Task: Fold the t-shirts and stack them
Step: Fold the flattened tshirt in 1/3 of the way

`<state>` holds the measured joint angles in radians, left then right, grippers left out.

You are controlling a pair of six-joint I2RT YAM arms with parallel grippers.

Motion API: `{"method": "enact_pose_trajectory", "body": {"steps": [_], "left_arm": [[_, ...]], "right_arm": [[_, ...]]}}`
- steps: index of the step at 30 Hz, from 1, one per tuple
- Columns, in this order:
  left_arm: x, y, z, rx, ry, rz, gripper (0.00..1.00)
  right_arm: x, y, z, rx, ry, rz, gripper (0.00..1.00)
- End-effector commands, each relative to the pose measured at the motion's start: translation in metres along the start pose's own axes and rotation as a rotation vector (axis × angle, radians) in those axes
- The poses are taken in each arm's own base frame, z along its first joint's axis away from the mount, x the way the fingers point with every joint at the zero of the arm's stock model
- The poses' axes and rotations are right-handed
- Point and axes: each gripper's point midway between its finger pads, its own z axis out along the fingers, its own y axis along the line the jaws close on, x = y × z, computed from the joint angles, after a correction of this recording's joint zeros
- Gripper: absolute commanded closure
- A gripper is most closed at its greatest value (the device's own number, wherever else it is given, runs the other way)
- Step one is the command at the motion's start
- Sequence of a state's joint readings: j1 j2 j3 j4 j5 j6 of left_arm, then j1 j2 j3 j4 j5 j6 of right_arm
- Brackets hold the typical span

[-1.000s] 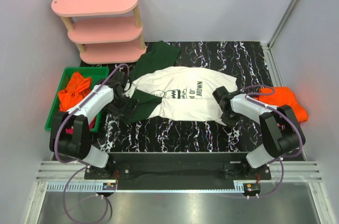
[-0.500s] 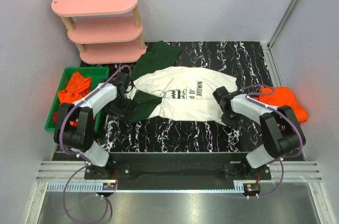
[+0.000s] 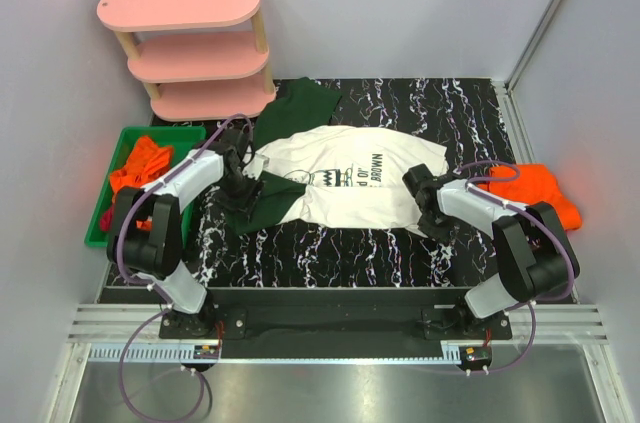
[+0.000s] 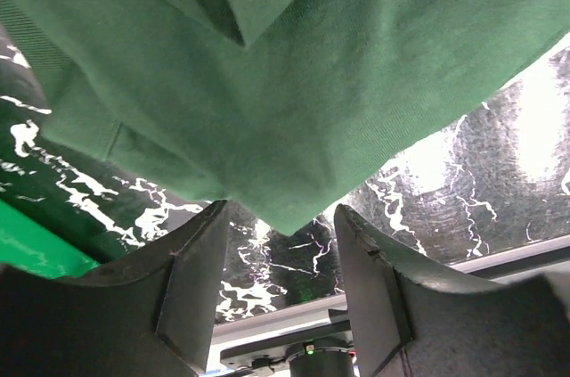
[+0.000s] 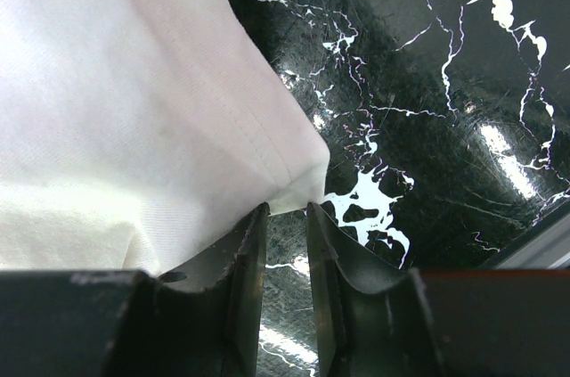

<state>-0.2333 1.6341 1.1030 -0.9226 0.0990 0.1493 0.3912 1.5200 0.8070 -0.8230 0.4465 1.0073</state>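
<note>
The white t-shirt (image 3: 350,178) with dark green sleeves and black print lies spread across the black marbled table (image 3: 330,248). My left gripper (image 3: 240,186) is over its near green sleeve (image 3: 268,199). In the left wrist view the sleeve (image 4: 294,83) fills the top, and its tip hangs between the parted fingertips of that gripper (image 4: 280,217). My right gripper (image 3: 422,208) is at the shirt's right hem corner. In the right wrist view the white corner (image 5: 298,185) lies at the tips of that gripper (image 5: 285,209), whose jaws stand narrowly apart with table showing between them.
An orange t-shirt (image 3: 537,193) lies to the right, across the table's edge. A green bin (image 3: 150,133) at the left holds orange cloth (image 3: 138,173). A pink three-tier shelf (image 3: 190,43) stands at the back left. The other green sleeve (image 3: 295,103) lies toward the back.
My left gripper has moved right toward the shirt's body, its jaws have narrowed, and the near green sleeve still lies spread. The right gripper has barely moved.
</note>
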Motion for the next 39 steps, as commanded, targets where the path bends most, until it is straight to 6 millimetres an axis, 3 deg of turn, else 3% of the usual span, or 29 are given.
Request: {"method": "enact_pose_trajectory", "body": {"steps": [1,6,9,10,11,13,15,19,23,39], "left_arm": [[0.003,-0.004,0.008,0.026,0.021,0.001,0.45],[0.009,0.002,0.013,-0.004,0.051,0.004,0.47],[0.012,0.005,0.015,-0.022,0.063,0.008,0.62],[0.013,0.007,0.015,-0.033,0.068,0.008,0.7],[0.015,0.008,0.016,-0.036,0.073,0.01,0.89],[0.015,0.01,0.015,-0.044,0.071,0.009,1.0],[0.015,0.011,0.014,-0.047,0.067,0.006,1.0],[0.017,0.012,0.014,-0.051,0.07,0.006,1.0],[0.016,0.011,0.015,-0.04,0.07,0.004,1.0],[0.013,0.01,0.009,-0.039,0.05,0.01,1.0]], "right_arm": [[-0.001,0.007,0.0,-0.03,-0.007,0.014,0.67],[-0.003,0.009,-0.001,-0.036,-0.012,0.015,0.68],[-0.004,0.008,-0.002,-0.033,-0.016,0.015,0.69],[-0.005,0.008,-0.002,-0.031,-0.02,0.015,0.69],[-0.005,0.007,-0.003,-0.029,-0.019,0.013,0.69],[-0.007,0.007,-0.005,-0.029,-0.026,0.017,0.68],[-0.009,0.006,-0.007,-0.028,-0.031,0.018,0.67],[-0.021,-0.007,-0.019,0.002,-0.082,0.044,0.52],[-0.033,-0.012,-0.029,-0.003,-0.137,0.057,0.46],[-0.019,-0.006,-0.011,0.052,-0.068,0.035,0.47]]}}
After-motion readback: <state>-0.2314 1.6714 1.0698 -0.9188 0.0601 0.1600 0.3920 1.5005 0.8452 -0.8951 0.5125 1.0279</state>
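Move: The t-shirt's near-left green corner lies just under the left hand, about 1 cm back, 1 cm to its left and 2 cm below; the green bin stands some 20 cm left and 5 cm farther out, and the far green sleeve about 20 cm ahead and 10 cm right of that hand. The near-right white corner is right at the right hand's fingertips, barely 1 cm below; the orange cloth lies roughly 19 cm to its right and 8 cm ahead. The left fingers shut fully and pinch the green corner, after the hand sinks onto it by under 2 cm, easing about 1 cm back and left, then hold there. Only after that do the right fingers open wider and come free of the white corner, rising nearly 3 cm with a slight shift right before sinking back about 1 cm over it. ##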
